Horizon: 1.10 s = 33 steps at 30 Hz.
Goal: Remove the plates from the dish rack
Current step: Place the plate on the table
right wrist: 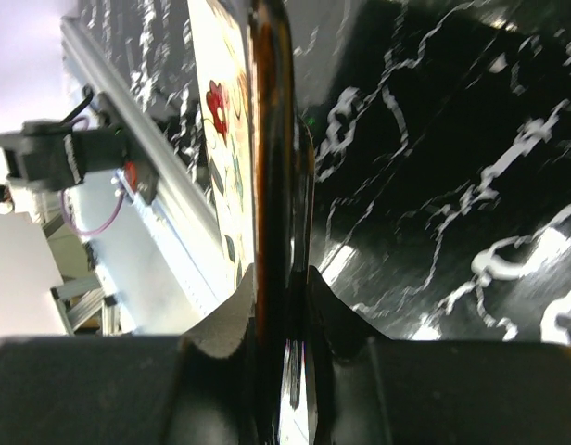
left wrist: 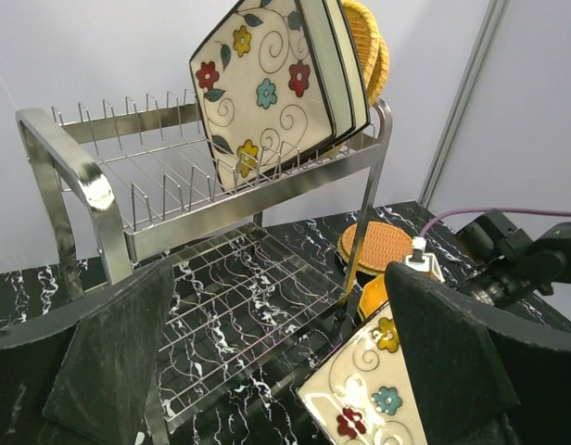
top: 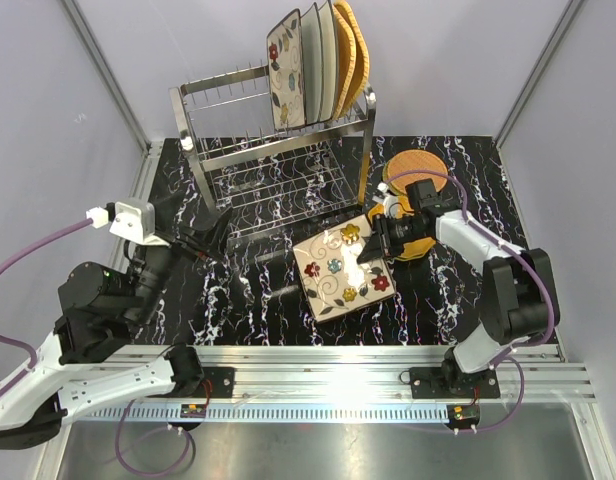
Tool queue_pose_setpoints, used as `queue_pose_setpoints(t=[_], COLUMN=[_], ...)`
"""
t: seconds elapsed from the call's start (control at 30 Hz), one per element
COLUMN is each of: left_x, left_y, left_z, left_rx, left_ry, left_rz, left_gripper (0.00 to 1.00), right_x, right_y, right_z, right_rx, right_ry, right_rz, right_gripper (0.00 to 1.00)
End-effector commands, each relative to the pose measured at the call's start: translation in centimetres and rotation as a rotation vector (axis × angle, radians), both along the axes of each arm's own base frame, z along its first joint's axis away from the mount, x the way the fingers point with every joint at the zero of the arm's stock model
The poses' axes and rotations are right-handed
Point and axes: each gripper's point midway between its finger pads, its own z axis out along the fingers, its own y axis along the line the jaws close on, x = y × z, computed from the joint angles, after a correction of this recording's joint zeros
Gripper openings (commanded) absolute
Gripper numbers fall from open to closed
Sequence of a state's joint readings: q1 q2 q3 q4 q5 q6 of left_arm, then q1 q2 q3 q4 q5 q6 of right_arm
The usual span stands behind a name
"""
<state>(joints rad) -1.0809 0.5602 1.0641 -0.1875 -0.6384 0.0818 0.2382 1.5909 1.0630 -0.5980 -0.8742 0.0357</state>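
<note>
The dish rack (top: 273, 150) stands at the back; on its top tier several plates stand upright: a cream floral one (top: 286, 72), white ones (top: 318, 55) and woven tan-orange ones (top: 350, 45). A second cream floral plate (top: 340, 268) lies low over the table in front of the rack. My right gripper (top: 380, 245) is shut on its right rim, and the right wrist view shows the plate edge (right wrist: 267, 185) pinched between the jaws. A round woven plate (top: 416, 165) lies to the right of the rack. My left gripper (top: 210, 243) is open and holds nothing, left of the rack's lower tier (left wrist: 239, 306).
An orange plate (top: 420, 245) lies under the right arm's wrist, next to the woven one. The rack's lower tier holds nothing. Grey walls close in the black marble table (top: 248, 300) on three sides. A metal rail (top: 318, 365) runs along the near edge.
</note>
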Motion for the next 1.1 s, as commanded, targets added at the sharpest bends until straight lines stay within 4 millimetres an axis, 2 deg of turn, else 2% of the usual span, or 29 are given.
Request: queue_pose_setpoints(t=[0.0,0.23,0.5,0.7,0.83,0.87,0.97,1.07], left_x=[0.4,0.7,1.2,1.4,1.5,1.5,1.5,1.7], left_y=[0.6,0.3,0.0,-0.2,-0.1,-0.2,-0.3,-0.5], left_z=[0.4,-0.2,-0.4,-0.2,0.0,0.0,-0.1,0.0], left_rx=[-0.080,-0.092,-0.097,-0.101,-0.112,-0.143,-0.154,-0.158], left_ry=[0.023,0.042,0.047,0.048,0.046,0.057,0.065,0.073], left_rz=[0.042,0.051,0.069,0.079,0.086,0.082,0.083,0.083], left_gripper=[0.99,0.99,0.99,0.99,0.99,0.99,0.99,0.99], right_x=[1.2,2.2,3.8,4.8,4.7,4.7,4.8,4.6], right_y=[3.0,4.0,4.4,4.8,5.2,5.1,5.1,5.2], right_z=[3.2,1.9,0.5,-1.3,-2.1,-2.2,-2.7,-3.1], right_rx=[0.161,0.158,0.150,0.110,0.082,0.077,0.060,0.050], right_ry=[-0.061,-0.066,0.007,0.079,0.103,0.107,0.122,0.137], right_rz=[0.045,-0.002,-0.147,-0.254,-0.275,-0.279,-0.284,-0.276], right_gripper=[0.05,0.06,0.08,0.10,0.19,0.27,0.40,0.49])
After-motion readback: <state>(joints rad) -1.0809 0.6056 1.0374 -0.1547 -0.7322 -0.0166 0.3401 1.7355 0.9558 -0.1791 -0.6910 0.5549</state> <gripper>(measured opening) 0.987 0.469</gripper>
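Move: The right gripper grips the right edge of the square floral plate above its landing spot on the table, whose middle lies some 10 cm left, 2 cm back and 8 cm below. The yellow plate is about 7 cm ahead and 7 cm right; the rack's near right foot is 6 cm ahead and 3 cm left, both roughly 8 cm lower. From the left gripper that spot is about 6 cm ahead, 18 cm right and far below, some 42 cm. Lower the right gripper about 5.5 cm with the held floral plate, easing it left and forward by some 3 to 4 cm each, towards the bare table in front of the rack. Turn it nearly 20 degrees clockwise on the way down while the wrist tips a little, then open the fingers part way around the plate's edge near the bottom. ##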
